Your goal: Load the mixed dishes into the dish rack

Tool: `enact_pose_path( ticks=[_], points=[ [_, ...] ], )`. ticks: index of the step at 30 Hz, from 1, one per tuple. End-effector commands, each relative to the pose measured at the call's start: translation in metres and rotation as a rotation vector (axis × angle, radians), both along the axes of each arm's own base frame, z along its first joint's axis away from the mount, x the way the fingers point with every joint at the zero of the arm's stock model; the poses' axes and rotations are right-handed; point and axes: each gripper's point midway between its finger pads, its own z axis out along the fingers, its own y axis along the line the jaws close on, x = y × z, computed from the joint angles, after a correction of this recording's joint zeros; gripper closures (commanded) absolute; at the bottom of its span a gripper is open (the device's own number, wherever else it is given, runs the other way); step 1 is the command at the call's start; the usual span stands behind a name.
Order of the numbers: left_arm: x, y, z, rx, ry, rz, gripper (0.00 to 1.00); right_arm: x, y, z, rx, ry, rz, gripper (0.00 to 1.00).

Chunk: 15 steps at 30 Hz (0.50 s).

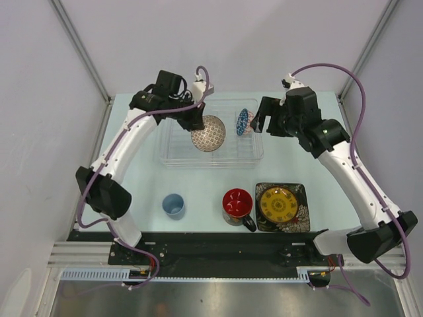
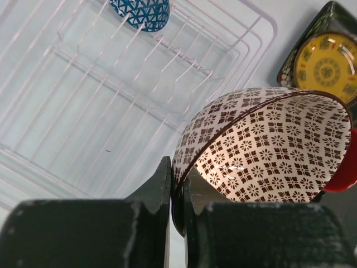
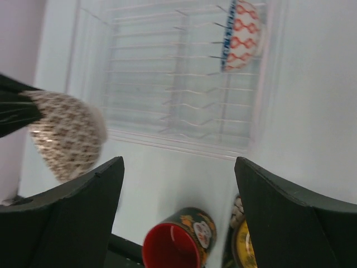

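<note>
My left gripper is shut on the rim of the beige patterned bowl, which hangs tilted over the clear dish rack. A blue patterned bowl stands on edge in the rack's far right slots. My right gripper hovers open and empty by the rack's right end. On the table in front sit the light-blue cup, the red-inside dark mug, and the yellow plate lying on the black square plate.
Grey walls with metal posts close in the table on the left, back and right. A black rail with both arm bases runs along the near edge.
</note>
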Motion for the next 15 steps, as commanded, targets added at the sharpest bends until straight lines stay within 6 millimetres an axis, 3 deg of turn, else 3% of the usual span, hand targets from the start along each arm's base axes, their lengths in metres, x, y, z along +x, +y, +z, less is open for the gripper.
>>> enact_pose_path(
  ticks=[1,6,11,15],
  points=[
    [0.015,-0.026,0.011,-0.146,0.104,0.097,1.0,-0.004,0.041,0.064,0.223,-0.155,0.13,0.14],
    [0.042,-0.032,0.0,-0.175,0.125,0.216,1.0,-0.002,0.073,0.072,0.246,-0.184,0.197,0.15],
    [0.057,-0.036,-0.005,-0.171,0.129,0.297,1.0,0.008,0.097,0.046,0.178,-0.152,0.219,0.16],
    [0.062,-0.036,-0.005,-0.168,0.121,0.311,1.0,0.015,0.101,0.016,0.041,-0.122,0.197,0.16]
  ],
)
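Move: Some 15 cm to the right hand's left and 8 cm below it, about level with it front to back, hangs the tan patterned bowl. The blue bowl, standing in the rack, is about 13 cm ahead of the right hand, 3 cm left and 25 cm down. The left hand still pinches the tan bowl's rim, its middle about 4 cm right, 1 cm back and 4 cm below; the rack's middle lies 8 cm ahead of that hand, 3 cm right and 23 cm down. Swinging left across the rack by about 10 cm, the open right gripper closes in on the tan bowl, first rising some 4 cm, then dipping again as it turns slightly counter-clockwise. The left hand keeps its pinch on the rim while lowering the bowl about 5 cm and carrying it forward nearly as far, drifting a little right and turning some 15 degrees counter-clockwise as it tips down. ##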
